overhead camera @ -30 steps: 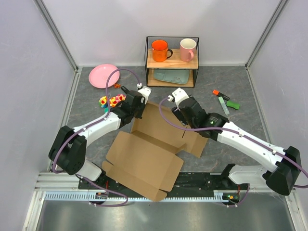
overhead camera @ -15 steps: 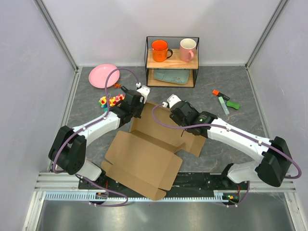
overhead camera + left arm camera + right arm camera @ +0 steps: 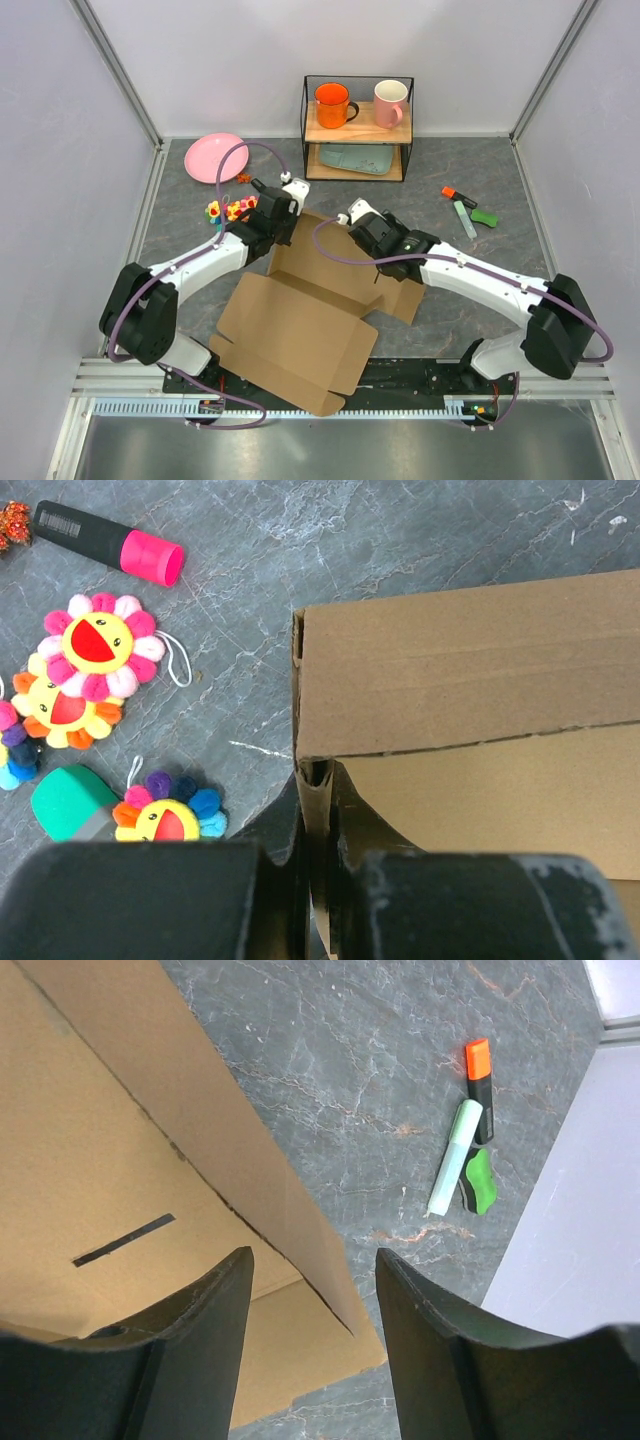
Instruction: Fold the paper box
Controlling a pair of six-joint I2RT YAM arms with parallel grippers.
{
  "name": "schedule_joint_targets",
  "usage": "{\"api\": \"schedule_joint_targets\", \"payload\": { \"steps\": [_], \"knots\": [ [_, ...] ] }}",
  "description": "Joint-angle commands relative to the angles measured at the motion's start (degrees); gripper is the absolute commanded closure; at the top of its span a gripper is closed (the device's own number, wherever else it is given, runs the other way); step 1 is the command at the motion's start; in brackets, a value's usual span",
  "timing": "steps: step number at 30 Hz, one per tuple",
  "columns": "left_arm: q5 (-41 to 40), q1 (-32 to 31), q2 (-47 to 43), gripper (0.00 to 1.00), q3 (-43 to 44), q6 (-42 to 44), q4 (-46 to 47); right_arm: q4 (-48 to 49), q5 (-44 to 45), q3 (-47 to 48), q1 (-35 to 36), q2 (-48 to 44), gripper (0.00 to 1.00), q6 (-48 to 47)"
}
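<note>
The paper box [image 3: 300, 320] is a brown cardboard sheet, partly unfolded, lying between the arms with its far wall raised. My left gripper [image 3: 283, 226] is at the box's far left corner. In the left wrist view it [image 3: 318, 780] is shut on the thin upright edge of a cardboard flap [image 3: 470, 680]. My right gripper [image 3: 366, 232] hovers over the far right part of the box. In the right wrist view it [image 3: 312, 1260] is open, with a raised flap edge [image 3: 260, 1160] running between the fingers without touching them.
A wire shelf [image 3: 358, 128] at the back holds an orange mug [image 3: 331, 104] and a pink mug [image 3: 390, 103]. A pink plate [image 3: 215, 157] lies at the back left. Flower toys [image 3: 95, 645] and a pink marker [image 3: 110, 542] lie left of the box, and markers [image 3: 458, 1155] lie to its right.
My right arm has lowered and turned its gripper over the box's far flap, and its jaws have narrowed slightly. The left gripper has kept its hold and has not moved.
</note>
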Motion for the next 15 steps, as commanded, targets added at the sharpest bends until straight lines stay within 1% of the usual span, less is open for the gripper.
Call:
{"api": "schedule_joint_targets", "payload": {
  "steps": [1,3,4,6,7,9,10,13,15],
  "knots": [
    [-3.6,0.5,-2.0,0.98,-1.4,4.8,-1.6,0.5,2.1,0.4,-0.3,2.0,0.42,1.1],
    [-3.6,0.5,-2.4,0.98,-1.5,4.5,-1.7,0.6,1.3,1.1,-0.7,2.9,0.47,1.6],
    [-3.7,0.5,-2.8,0.98,-1.6,4.4,-1.7,0.7,0.8,1.3,-0.8,3.2,0.56,2.1],
    [-3.9,0.5,-3.2,0.98,-1.8,3.8,-1.7,0.6,-0.9,2.0,-1.1,3.2,0.65,4.2],
    [-4.0,0.5,-3.6,0.98,-2.0,3.5,-1.8,0.6,-1.6,2.2,-1.0,3.2,0.74,4.9],
    [-4.1,0.5,-4.0,0.98,-2.3,1.5,-2.0,0.7,-3.4,2.7,-1.0,3.3,0.82,8.1],
    [-4.4,0.5,-4.5,0.98,-2.3,0.7,-2.1,0.7,-3.5,2.8,-1.2,3.3,0.88,9.1],
    [-5.1,0.5,-5.4,0.98,-3.0,-2.1,-2.2,0.1,-4.0,4.5,-1.1,3.7,0.98,13.7],
    [-5.7,0.5,-6.3,0.98,-3.8,-6.0,-1.8,-0.8,-3.8,6.4,-1.1,4.5,1.00,17.1]
  ]
}}
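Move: The raised cardboard wall's right corner sits almost at the right hand's open fingers, about 2 cm below them. From that hand, the flat panel lies some 18 cm left and 16 cm back, and the teal marker about 20 cm right and 13 cm ahead. The left hand already pinches the wall's left corner; from it the right corner is roughly 20 cm right and 6 cm back. The right hand sinks about 2 cm and shuts on the wall's right corner, while the left, still pinching, eases left. ##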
